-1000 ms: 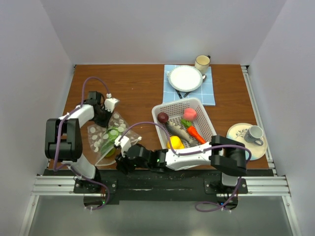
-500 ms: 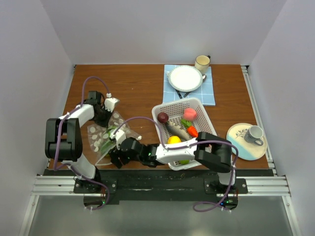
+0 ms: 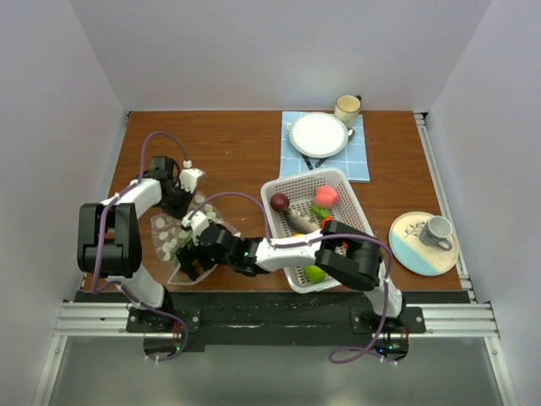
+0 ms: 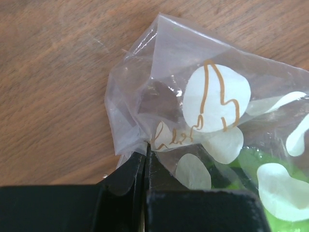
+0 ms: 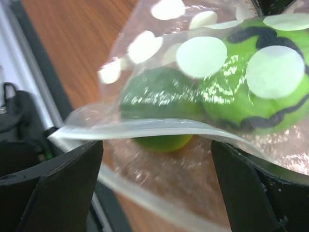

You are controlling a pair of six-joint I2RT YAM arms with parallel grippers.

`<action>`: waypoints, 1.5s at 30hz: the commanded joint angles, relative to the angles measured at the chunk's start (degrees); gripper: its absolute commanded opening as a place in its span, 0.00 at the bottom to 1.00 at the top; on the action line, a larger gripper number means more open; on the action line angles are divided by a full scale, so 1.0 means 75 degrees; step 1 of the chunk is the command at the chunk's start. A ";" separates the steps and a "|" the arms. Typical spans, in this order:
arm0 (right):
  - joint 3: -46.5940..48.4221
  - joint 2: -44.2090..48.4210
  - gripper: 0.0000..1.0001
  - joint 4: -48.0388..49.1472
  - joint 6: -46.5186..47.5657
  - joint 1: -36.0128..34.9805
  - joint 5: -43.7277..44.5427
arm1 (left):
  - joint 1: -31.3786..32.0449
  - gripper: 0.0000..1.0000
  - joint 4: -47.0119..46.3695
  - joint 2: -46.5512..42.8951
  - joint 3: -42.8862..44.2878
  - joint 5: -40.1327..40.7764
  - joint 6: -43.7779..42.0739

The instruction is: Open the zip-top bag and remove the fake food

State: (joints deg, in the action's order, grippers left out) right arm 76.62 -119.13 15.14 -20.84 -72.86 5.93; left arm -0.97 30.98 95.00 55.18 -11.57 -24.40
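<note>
The zip-top bag [image 3: 173, 237], clear with white dots and green print, lies at the table's left front. My left gripper [image 4: 145, 153] is shut on its far corner [image 4: 140, 130]; from above, the left gripper [image 3: 180, 201] sits at the bag's back edge. My right gripper [image 5: 157, 145] stands wide open at the bag's open mouth, one finger [image 5: 63, 179] at each side. A green fruit [image 5: 157, 104] of the fake food lies inside, just beyond the zip rim [image 5: 145, 126]. From above, the right gripper [image 3: 190, 252] is over the bag's near end.
A white perforated basket [image 3: 338, 182] at centre right holds a purple piece [image 3: 279, 201], a pink peach [image 3: 326, 195], a carrot [image 3: 324, 216] and a green piece [image 3: 314, 273]. Behind it are a white plate [image 3: 319, 134] on a blue cloth and a mug [image 3: 347, 107]. A cup on a saucer [image 3: 425, 233] stands right.
My right arm has shifted left from the bag's right edge to over the bag, and its jaws have opened wide. The left gripper has kept its hold on the bag corner.
</note>
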 commanded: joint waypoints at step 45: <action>-0.2867 0.4830 0.70 -0.2310 0.0085 -0.0375 0.3437 | -0.0128 0.00 0.0111 0.0271 0.0518 -0.0051 0.0101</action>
State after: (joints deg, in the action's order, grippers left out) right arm 60.07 -91.79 3.75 -16.58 -76.09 24.08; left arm -1.50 33.50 96.38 56.95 -12.69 -23.55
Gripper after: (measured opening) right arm 0.727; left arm 0.021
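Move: The green fruit lies just inside the bag mouth, about 2 cm ahead of the open right gripper, 4 cm to its left and 4 cm below. The striped green food sits deeper in the bag, about 8 cm ahead, 3 cm left and 5 cm below. The basket's middle is some 35 cm right and 10 cm ahead. From the left gripper, the green fruit lies roughly 10 cm straight back, about 1 cm higher. Slide the open right gripper left and a little forward into the bag mouth, then sink it about 4 cm around the green fruit, tipping the fingers some 10 degrees further down. Close on the fruit's sides and draw it out rightward about 14 cm, rising about 12 cm towards the basket side. Keep the left gripper pinching the bag's closed end, letting it give only a centimetre or so. ##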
